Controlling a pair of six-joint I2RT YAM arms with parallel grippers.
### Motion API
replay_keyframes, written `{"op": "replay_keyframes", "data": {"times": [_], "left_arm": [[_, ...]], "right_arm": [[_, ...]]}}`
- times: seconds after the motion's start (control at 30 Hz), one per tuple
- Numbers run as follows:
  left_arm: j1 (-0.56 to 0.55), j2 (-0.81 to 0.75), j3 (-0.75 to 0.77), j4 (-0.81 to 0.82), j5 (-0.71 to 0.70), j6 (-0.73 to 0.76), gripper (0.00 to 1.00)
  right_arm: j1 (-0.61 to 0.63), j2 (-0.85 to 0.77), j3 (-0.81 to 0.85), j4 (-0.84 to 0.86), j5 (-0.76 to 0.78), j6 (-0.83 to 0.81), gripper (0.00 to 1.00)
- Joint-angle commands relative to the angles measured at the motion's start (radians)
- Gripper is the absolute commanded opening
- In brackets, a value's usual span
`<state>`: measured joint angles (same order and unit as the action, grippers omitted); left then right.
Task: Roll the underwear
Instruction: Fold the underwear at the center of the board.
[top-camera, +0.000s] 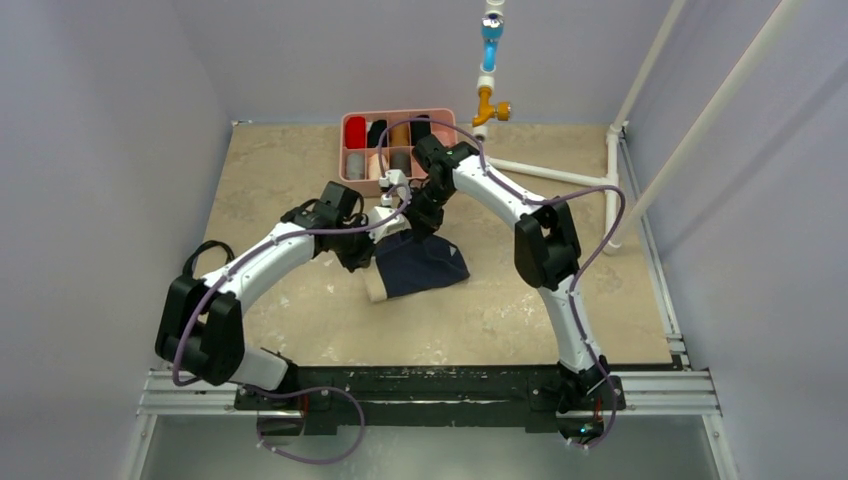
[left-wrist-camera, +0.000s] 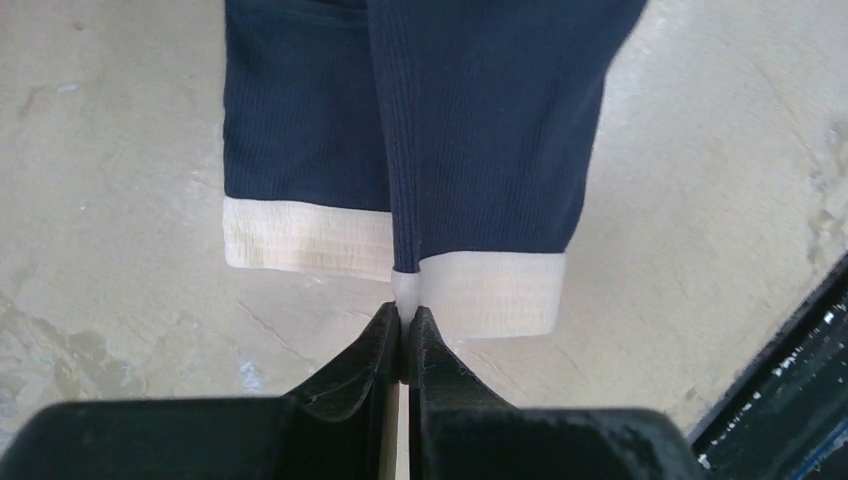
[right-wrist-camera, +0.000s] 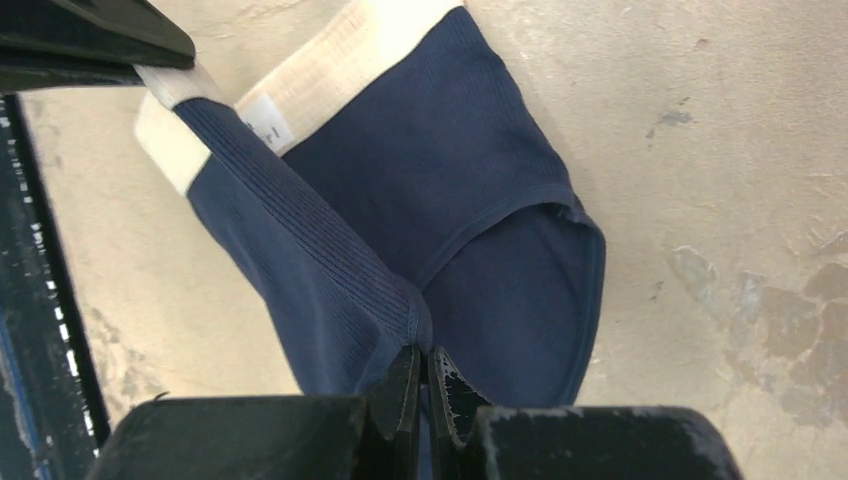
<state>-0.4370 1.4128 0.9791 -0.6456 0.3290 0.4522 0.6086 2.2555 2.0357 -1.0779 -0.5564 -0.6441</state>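
The navy underwear (top-camera: 420, 265) with its pale cream band lies mid-table, one side lifted and folded over. My left gripper (left-wrist-camera: 403, 320) is shut on the cream waistband's folded corner (left-wrist-camera: 410, 290). In the right wrist view the underwear (right-wrist-camera: 480, 190) spreads flat below a raised ribbed fold. My right gripper (right-wrist-camera: 422, 362) is shut on the navy leg edge of that fold. From above, the left gripper (top-camera: 368, 252) is at the garment's left and the right gripper (top-camera: 420, 222) is at its far edge.
A pink tray (top-camera: 348, 150) holding several fabric rolls stands at the back of the table, just behind the right arm. White pipes (top-camera: 560, 175) lie at the back right. A black rail (top-camera: 430, 385) runs along the near edge.
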Motion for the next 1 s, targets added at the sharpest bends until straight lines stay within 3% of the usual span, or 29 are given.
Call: {"op": "replay_keyframes", "data": {"times": [0.0,0.37,0.97], "left_arm": [[0.040,0.069,0.061,0.038,-0.036,-0.012,0.00],[0.066,0.145,0.091,0.094,-0.158,-0.083,0.00],[0.117,0.171,0.161,0.195,-0.209,-0.187,0.00]], "right_arm": [[-0.002,0.040,0.113,-0.032,0.052,0.023,0.00],[0.014,0.071,0.125,0.111,0.101,0.069,0.00],[0.014,0.084,0.164,0.236,0.188,0.076,0.00]]}}
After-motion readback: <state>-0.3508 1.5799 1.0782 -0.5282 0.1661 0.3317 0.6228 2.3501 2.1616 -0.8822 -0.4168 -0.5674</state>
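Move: The underwear lies folded towards the box, its near edge held up by both hands some 3 cm off the board. Its middle is about 14 cm right of the left hand, level with it, and from the right hand 7 cm back and 4 cm left. The lower layer's far waistband corner lies roughly 6 cm ahead of the left hand and 2 cm right. The pink box is centred 27 cm ahead of the left hand and 12 cm right; from the right hand, 19 cm ahead and 6 cm left. The underwear's raised edge, still pinched at the waistband by the left hand and farther right by the right hand, is first lowered some 2 cm, then drawn forward towards the box and slightly left, about 7 cm in all, as both hands rise again a little. The left hand turns some 15 degrees counter-clockwise; the right tilts its fingertips forward. Both grips stay shut. ##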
